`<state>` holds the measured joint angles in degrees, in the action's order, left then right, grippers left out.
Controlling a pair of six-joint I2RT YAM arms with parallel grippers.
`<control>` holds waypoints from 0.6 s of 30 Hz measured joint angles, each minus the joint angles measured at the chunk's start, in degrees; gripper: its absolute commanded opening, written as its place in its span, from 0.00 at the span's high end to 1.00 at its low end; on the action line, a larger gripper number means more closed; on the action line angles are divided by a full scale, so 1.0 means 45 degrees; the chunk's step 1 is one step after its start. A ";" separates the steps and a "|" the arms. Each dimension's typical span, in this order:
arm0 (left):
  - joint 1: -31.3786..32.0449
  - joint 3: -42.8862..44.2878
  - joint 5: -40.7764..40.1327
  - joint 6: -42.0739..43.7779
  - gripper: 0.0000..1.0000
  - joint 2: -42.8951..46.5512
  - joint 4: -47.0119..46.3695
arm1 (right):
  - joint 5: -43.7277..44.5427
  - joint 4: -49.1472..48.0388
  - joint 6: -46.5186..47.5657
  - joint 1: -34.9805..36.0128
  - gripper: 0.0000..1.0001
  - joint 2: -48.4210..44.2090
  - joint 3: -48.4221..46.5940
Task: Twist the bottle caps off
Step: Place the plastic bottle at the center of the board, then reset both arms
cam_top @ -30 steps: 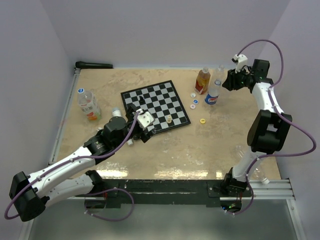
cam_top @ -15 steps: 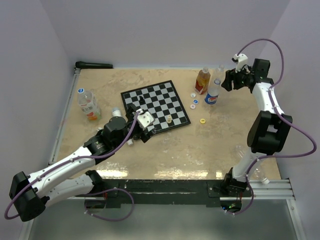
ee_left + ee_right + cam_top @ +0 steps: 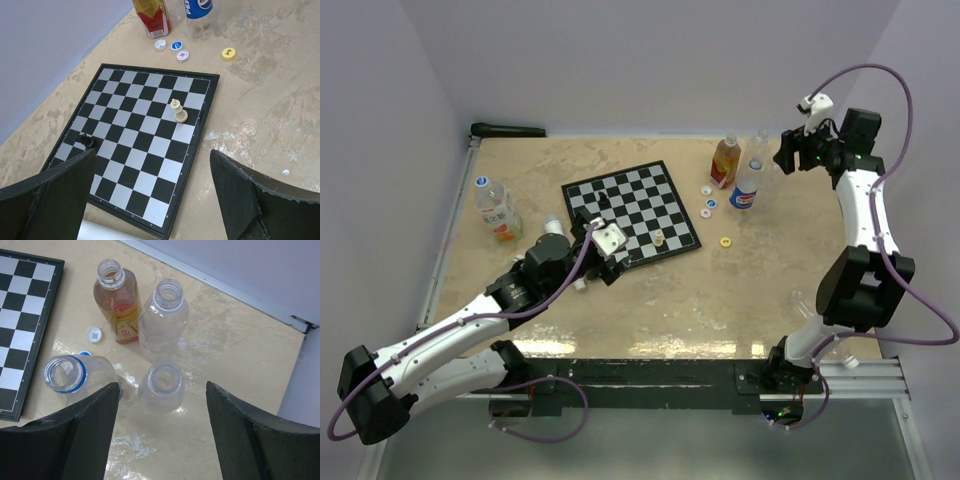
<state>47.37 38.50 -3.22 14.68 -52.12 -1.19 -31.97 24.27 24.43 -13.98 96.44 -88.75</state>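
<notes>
Several loose bottle caps lie right of the chessboard: white (image 3: 160, 45), blue (image 3: 176, 46), white with a printed top (image 3: 183, 55) and yellow (image 3: 228, 53). Under my right gripper (image 3: 162, 390) stand several capless bottles: an orange drink bottle (image 3: 116, 295), a clear one (image 3: 167, 310), a smaller clear one (image 3: 162, 375) and one with a blue neck ring (image 3: 67, 377). The right gripper is open and holds nothing. My left gripper (image 3: 152, 155) hangs open over the board's near corner. At the far left a bottle (image 3: 497, 210) wears a blue cap (image 3: 483, 183).
The chessboard (image 3: 632, 210) fills the table's middle, with a cream piece (image 3: 178, 112) and a black piece (image 3: 86, 141) on it. A clear bottle (image 3: 835, 345) lies by the right arm's base. Walls close in the back and both sides.
My right gripper has lifted and drawn back to the right, away from the clear bottles, and its jaws have opened. The left arm has not moved.
</notes>
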 measured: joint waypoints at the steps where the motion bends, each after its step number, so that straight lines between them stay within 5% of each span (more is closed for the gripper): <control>1: 0.0000 0.0000 0.0005 -0.0019 0.00 0.0049 0.0000 | 0.0024 0.0034 0.0010 -0.0078 0.26 -0.0228 0.0005; 9: -0.0267 0.0005 0.0000 -0.0379 0.00 0.0291 0.0005 | 0.0209 0.0238 0.0175 -0.0559 0.17 -0.2463 0.0165; 13: -0.0884 0.0015 0.0053 -0.0845 0.00 0.0291 0.0010 | -0.0015 0.0602 0.0228 -0.0685 0.02 -0.3648 0.0253; 18: -0.2220 0.0447 0.0321 -0.1948 0.00 0.0282 0.0233 | -0.0461 0.1069 0.0107 -0.1059 0.02 -0.5231 0.0350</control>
<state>37.39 40.51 -1.78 5.91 -50.85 -0.14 -34.04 29.08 24.91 -18.74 72.90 -87.18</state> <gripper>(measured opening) 0.997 0.981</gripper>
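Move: The lying clear bottle, capped and next to the right arm's base, is about 36 cm back from the right hand, 14 cm to its right and 21 cm lower. The just-placed clear bottle stands roughly 2 cm ahead of that hand, its middle some 13 cm below; the Pepsi bottle stands 8 cm left and 1 cm ahead. From the left hand, the lying bottle is around 17 cm back and 62 cm right; the chessboard's centre is 13 cm ahead, 9 cm right, 22 cm down. The just-placed clear bottle is left standing as the empty right hand, already clear of it, rises about 14 cm and draws back some 10 cm, tilting its fingers up towards level and opening the rest of the way. The open, empty left hand lingers, then swings left and forward roughly 5 cm, rising slightly and turning counter-clockwise, touching nothing. ##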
